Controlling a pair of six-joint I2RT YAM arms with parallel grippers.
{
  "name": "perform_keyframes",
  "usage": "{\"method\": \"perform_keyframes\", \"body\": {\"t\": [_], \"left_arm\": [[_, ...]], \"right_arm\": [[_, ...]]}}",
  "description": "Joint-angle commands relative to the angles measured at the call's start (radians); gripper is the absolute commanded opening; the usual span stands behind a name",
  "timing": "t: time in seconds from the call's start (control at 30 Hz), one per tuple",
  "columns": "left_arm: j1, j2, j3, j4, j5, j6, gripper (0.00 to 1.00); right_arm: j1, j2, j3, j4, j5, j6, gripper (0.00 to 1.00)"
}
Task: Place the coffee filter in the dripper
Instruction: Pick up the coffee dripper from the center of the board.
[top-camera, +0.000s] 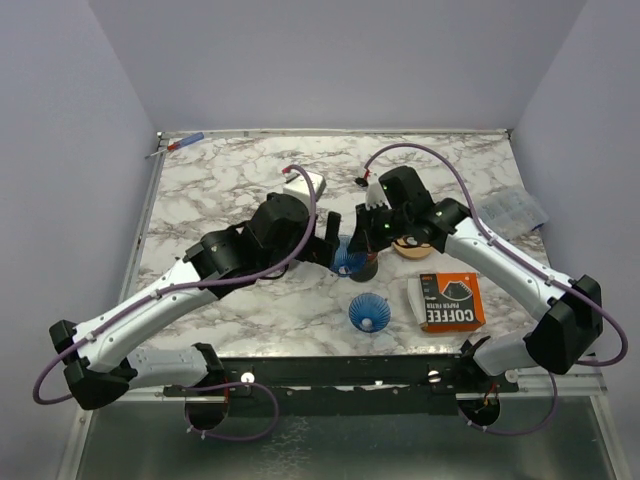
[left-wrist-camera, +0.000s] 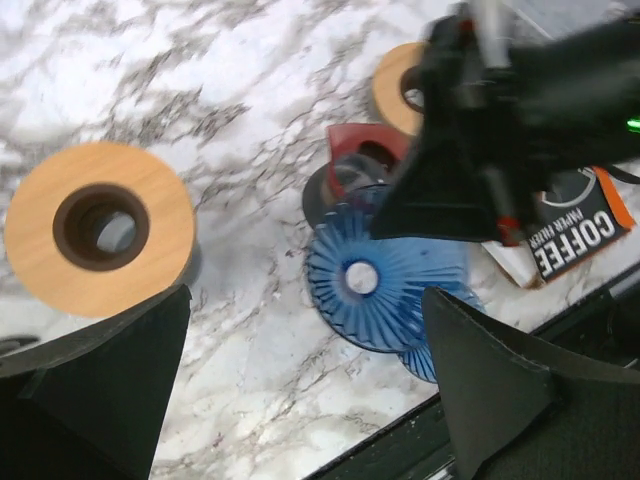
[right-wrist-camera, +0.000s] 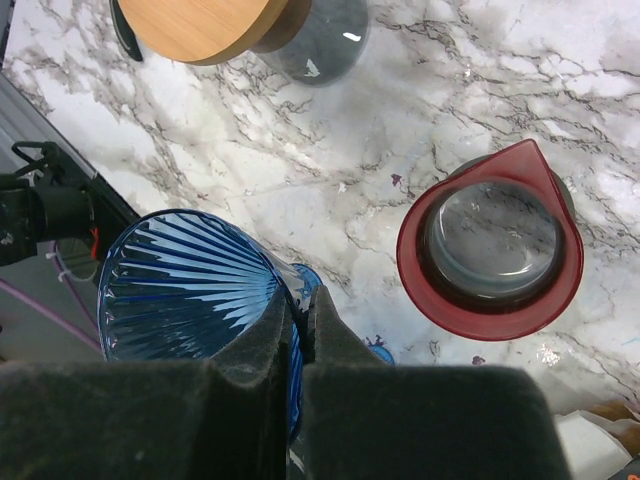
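My right gripper (right-wrist-camera: 303, 300) is shut on the wall of a blue ribbed dripper (right-wrist-camera: 180, 290), one finger inside the cone and one outside. In the top view this dripper (top-camera: 347, 257) is at the table's middle, beside a red-rimmed glass carafe (right-wrist-camera: 490, 245). A second blue dripper (top-camera: 369, 312) stands nearer the front edge. My left gripper (left-wrist-camera: 305, 300) is open over bare marble, just left of the held dripper (left-wrist-camera: 385, 275), touching nothing. No loose coffee filter shows; an orange box of coffee filters (top-camera: 450, 300) lies at the right.
A wooden ring on a dark base (left-wrist-camera: 98, 228) stands left of my left gripper, and another wooden ring (top-camera: 410, 245) sits behind the right gripper. A blue-handled tool (top-camera: 178, 145) lies at the back.
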Motion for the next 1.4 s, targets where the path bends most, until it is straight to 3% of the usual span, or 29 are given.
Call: {"method": "perform_keyframes", "body": {"t": [0.0,0.13,0.3,0.57,0.87,1.0,1.03,1.2,1.37], "left_arm": [[0.180,-0.017,-0.132,0.044,0.177,-0.191,0.99],[0.251,0.014,-0.177,0.063,0.278,-0.256,0.97],[0.261,0.044,-0.205,0.147,0.399,-0.276,0.67],[0.261,0.111,-0.218,0.194,0.536,-0.263,0.42],[0.261,0.141,-0.215,0.195,0.526,-0.237,0.22],[0.261,0.148,-0.208,0.192,0.515,-0.230,0.05],[0.261,0.152,-0.208,0.190,0.513,-0.229,0.00],[0.261,0.164,-0.201,0.185,0.509,-0.211,0.00],[0.265,0.160,-0.200,0.182,0.503,-0.186,0.00]], "right_arm": [[0.002,-0.047,-0.015,0.040,0.036,0.014,0.00],[0.002,-0.063,-0.019,0.043,0.042,0.015,0.00],[0.003,-0.062,-0.024,0.050,0.005,0.007,0.00],[0.003,-0.062,-0.029,0.059,-0.005,0.010,0.00],[0.003,-0.068,-0.037,0.065,-0.003,0.010,0.00],[0.003,-0.075,-0.042,0.066,0.007,0.014,0.00],[0.003,-0.077,-0.044,0.068,0.010,0.018,0.02],[0.002,-0.089,-0.049,0.082,0.040,0.036,0.14],[0.001,-0.106,-0.037,0.114,0.004,0.057,0.55]]}}
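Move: The right fingers still hold the blue dripper by its rim; its middle lies about 2 cm ahead, 6 cm right and 12 cm below the open left hand. From the right hand it is roughly 4 cm back, 3 cm left, 2 cm below. From the left hand, the red-rimmed carafe stands some 12 cm ahead and 9 cm right, the second blue cone level and 11 cm right, both on the table. Left hand sinks about 11 cm and pinches the blue dripper's rim; right hand stays, then opens. ##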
